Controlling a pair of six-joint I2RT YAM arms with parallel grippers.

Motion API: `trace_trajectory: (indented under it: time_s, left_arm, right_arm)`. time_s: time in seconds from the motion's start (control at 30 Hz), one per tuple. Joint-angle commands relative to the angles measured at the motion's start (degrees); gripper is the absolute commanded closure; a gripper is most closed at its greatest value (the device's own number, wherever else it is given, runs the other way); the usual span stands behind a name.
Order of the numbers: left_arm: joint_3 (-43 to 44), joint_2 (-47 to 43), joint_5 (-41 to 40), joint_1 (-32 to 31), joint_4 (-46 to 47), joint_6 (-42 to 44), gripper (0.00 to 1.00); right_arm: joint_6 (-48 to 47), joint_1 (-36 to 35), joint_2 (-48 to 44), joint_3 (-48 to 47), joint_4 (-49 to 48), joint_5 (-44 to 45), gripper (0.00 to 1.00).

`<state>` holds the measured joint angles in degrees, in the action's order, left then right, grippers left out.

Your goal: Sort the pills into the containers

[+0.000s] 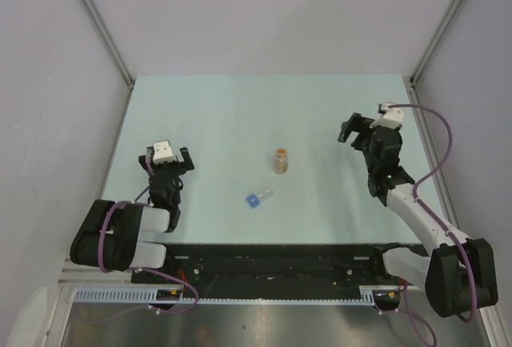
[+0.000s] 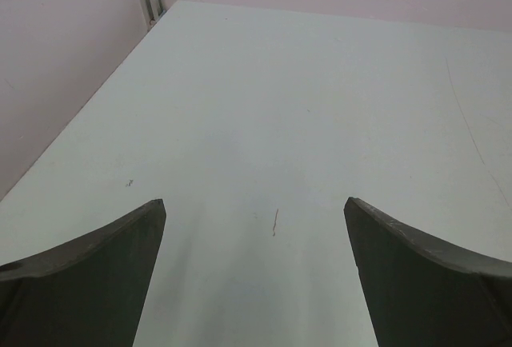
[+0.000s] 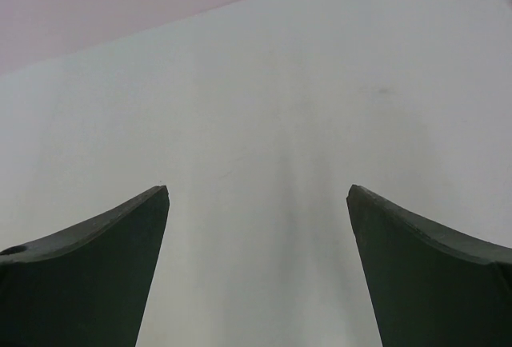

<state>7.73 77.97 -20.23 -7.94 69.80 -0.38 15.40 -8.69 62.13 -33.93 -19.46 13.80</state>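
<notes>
A stubby round jar (image 1: 281, 161) with an orange-tan look stands upright near the middle of the pale table. A slimmer clear pill organizer with a blue end (image 1: 258, 197) lies flat just in front and left of it. Loose pills are too small to make out. My left gripper (image 1: 166, 163) is at the left, well apart from both containers, open and empty (image 2: 254, 203). My right gripper (image 1: 358, 127) is at the right, farther back, also open with nothing between its fingers (image 3: 258, 191). Neither wrist view shows a container.
Grey walls with metal corner posts (image 1: 100, 23) enclose the table on the left, back and right. A black rail (image 1: 272, 263) runs along the near edge between the arm bases. A small brown mark (image 2: 274, 221) is on the table ahead of the left fingers.
</notes>
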Motion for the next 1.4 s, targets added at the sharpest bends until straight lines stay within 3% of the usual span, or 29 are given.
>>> trace_trajectory:
  time_s: [0.0, 0.03, 0.27, 0.53, 0.83, 1.1, 1.27, 1.37]
  left_arm:
    - [0.5, -0.5, 0.5, 0.5, 2.4, 1.6, 0.00]
    - [0.5, -0.5, 0.5, 0.5, 2.5, 1.7, 0.00]
    - [0.5, -0.5, 0.5, 0.5, 2.4, 1.6, 0.00]
    - [0.5, -0.5, 0.5, 0.5, 2.4, 1.7, 0.00]
    - [0.4, -0.5, 0.5, 0.6, 2.5, 1.7, 0.00]
    - [0.3, -1.4, 0.1, 0.4, 2.5, 2.0, 0.00]
    - [0.3, -16.0, -8.4, -6.5, -7.2, 6.8, 0.00]
    - [1.9, -25.4, -12.9, -10.4, -19.5, 0.7, 0.00]
  right_arm:
    - [-1.1, -12.7, 0.8, -9.8, 15.7, -2.1, 0.00]
    - [-1.7, -19.1, 1.1, -11.1, 17.0, -0.4, 0.00]
    - [-2.4, -35.7, 2.5, -15.3, 25.9, -0.8, 0.00]
    - [-15.2, -43.6, 8.4, -15.3, 28.5, -19.7, 0.01]
    - [-34.8, -45.3, 10.8, -15.4, 26.1, -31.1, 0.00]
    - [-41.9, -37.3, 14.6, -17.1, 27.7, -42.2, 0.00]
    - [-46.4, -36.6, 20.0, -19.5, 29.0, -41.3, 0.01]
    - [-48.2, -36.8, 23.1, -21.1, 29.5, -40.5, 0.02]
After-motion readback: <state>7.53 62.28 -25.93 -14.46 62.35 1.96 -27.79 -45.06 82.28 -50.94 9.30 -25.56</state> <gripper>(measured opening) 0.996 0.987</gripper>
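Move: The pill organizer with the blue end lies about 32 cm to the left of the right gripper, 16 cm back and some 20 cm below it. Its one neighbour, the pill bottle, stands about 9 cm farther out than the organizer and 6 cm to the right of it. From the left gripper the organizer is some 26 cm to the right, 13 cm back and 11 cm down. Sweep the open right gripper about 29 cm left and 15 cm back towards the pill organizer, rising slightly first, then sinking to end some 9 cm lower; swing the fingers nearly 90 degrees counter-clockwise so they point left and slant down. Towards the end ease forward a few centimetres while still sinking, touching nothing. Late on, lift the open left gripper about 5 cm. ##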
